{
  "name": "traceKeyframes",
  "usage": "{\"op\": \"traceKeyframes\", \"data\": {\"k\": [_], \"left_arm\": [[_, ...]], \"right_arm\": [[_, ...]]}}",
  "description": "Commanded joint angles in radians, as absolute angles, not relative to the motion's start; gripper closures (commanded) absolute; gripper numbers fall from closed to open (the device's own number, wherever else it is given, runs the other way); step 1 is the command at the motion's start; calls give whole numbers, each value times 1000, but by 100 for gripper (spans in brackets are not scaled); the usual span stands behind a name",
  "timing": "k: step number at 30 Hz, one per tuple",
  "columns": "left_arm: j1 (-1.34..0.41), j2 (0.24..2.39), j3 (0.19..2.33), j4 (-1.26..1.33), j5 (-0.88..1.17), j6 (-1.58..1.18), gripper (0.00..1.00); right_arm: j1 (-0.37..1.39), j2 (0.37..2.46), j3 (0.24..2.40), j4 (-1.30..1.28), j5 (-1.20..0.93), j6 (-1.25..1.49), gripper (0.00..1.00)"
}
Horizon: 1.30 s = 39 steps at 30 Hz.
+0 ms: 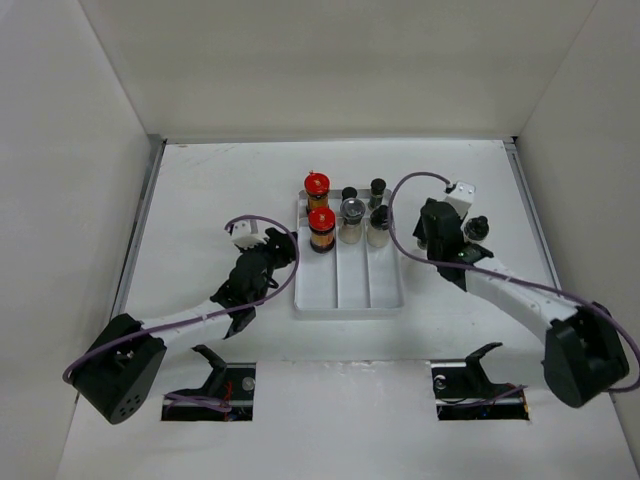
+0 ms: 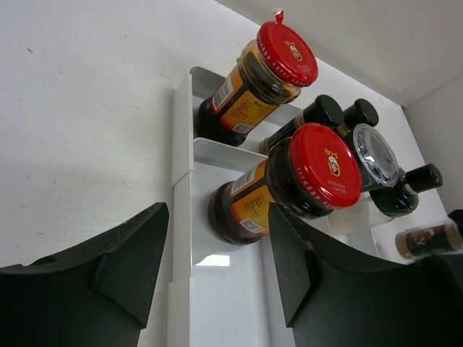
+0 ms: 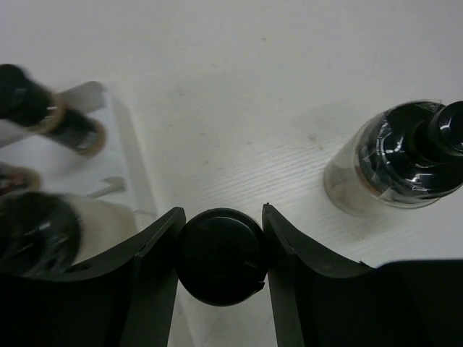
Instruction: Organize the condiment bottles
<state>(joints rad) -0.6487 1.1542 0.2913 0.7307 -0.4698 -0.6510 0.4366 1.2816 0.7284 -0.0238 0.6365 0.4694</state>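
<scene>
A white divided tray (image 1: 345, 290) holds two red-capped amber bottles (image 1: 317, 186) (image 1: 321, 228) in its left lane and several dark-lidded bottles (image 1: 352, 218) beside them. My left gripper (image 1: 276, 256) is open and empty at the tray's left edge; in the left wrist view (image 2: 217, 238) its jaws straddle the left lane just short of the nearer red-capped bottle (image 2: 289, 181). My right gripper (image 1: 437, 233) is to the right of the tray, shut on a black-lidded bottle (image 3: 221, 260), which is hidden under it in the top view. Another dark-lidded bottle (image 1: 477, 228) (image 3: 394, 166) stands on the table to its right.
The near half of the tray's lanes (image 2: 217, 311) is bare. White walls enclose the table at the back and on both sides. Two openings with black mounts (image 1: 215, 385) (image 1: 475, 385) sit at the near edge.
</scene>
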Motion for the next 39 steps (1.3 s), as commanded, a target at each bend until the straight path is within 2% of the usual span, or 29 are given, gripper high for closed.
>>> {"op": "traceKeyframes", "data": {"k": [1,6,12,18,26,35,39], "left_arm": [[-639,1146,304,790,-472,-653,44],[-617,1147,298,790,-472,-673,44],[-605,1114,268,810,-505,-672,44],[-585,1098,259,804,-505,-678,44],[-587,1123,267,808,-497,-678,44],[-585,1114,264,811,-497,-680,44],[-585,1117,264,811,-497,-680,44]], "right_arm": [[546,1135,752,-63,689,446,60],[750,1101,781,-94,649,491,60],[898,1276,864,89,586,456,60],[915,1454,926,189,555,414,60],[869,1554,920,241,552,414,58],[869,1608,902,247,545,426,43],[869,1560,894,238,545,427,22]]}}
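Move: The right hand already holds the small black-capped bottle off the table; its free spot in the tray's middle compartment is about 21 cm left, 2 cm back and 5 cm lower. From this hand, the clear-lidded jar stands 20 cm left and 4 cm ahead, the near red-lidded jar 27 cm left and 3 cm ahead, the black-capped jar 13 cm left and 3 cm ahead. From the left hand, the spot is some 16 cm right, 4 cm back, 6 cm below. Right hand arcs some 21 cm left, turning counter-clockwise, lowers and releases the small bottle; left hand drifts left. ##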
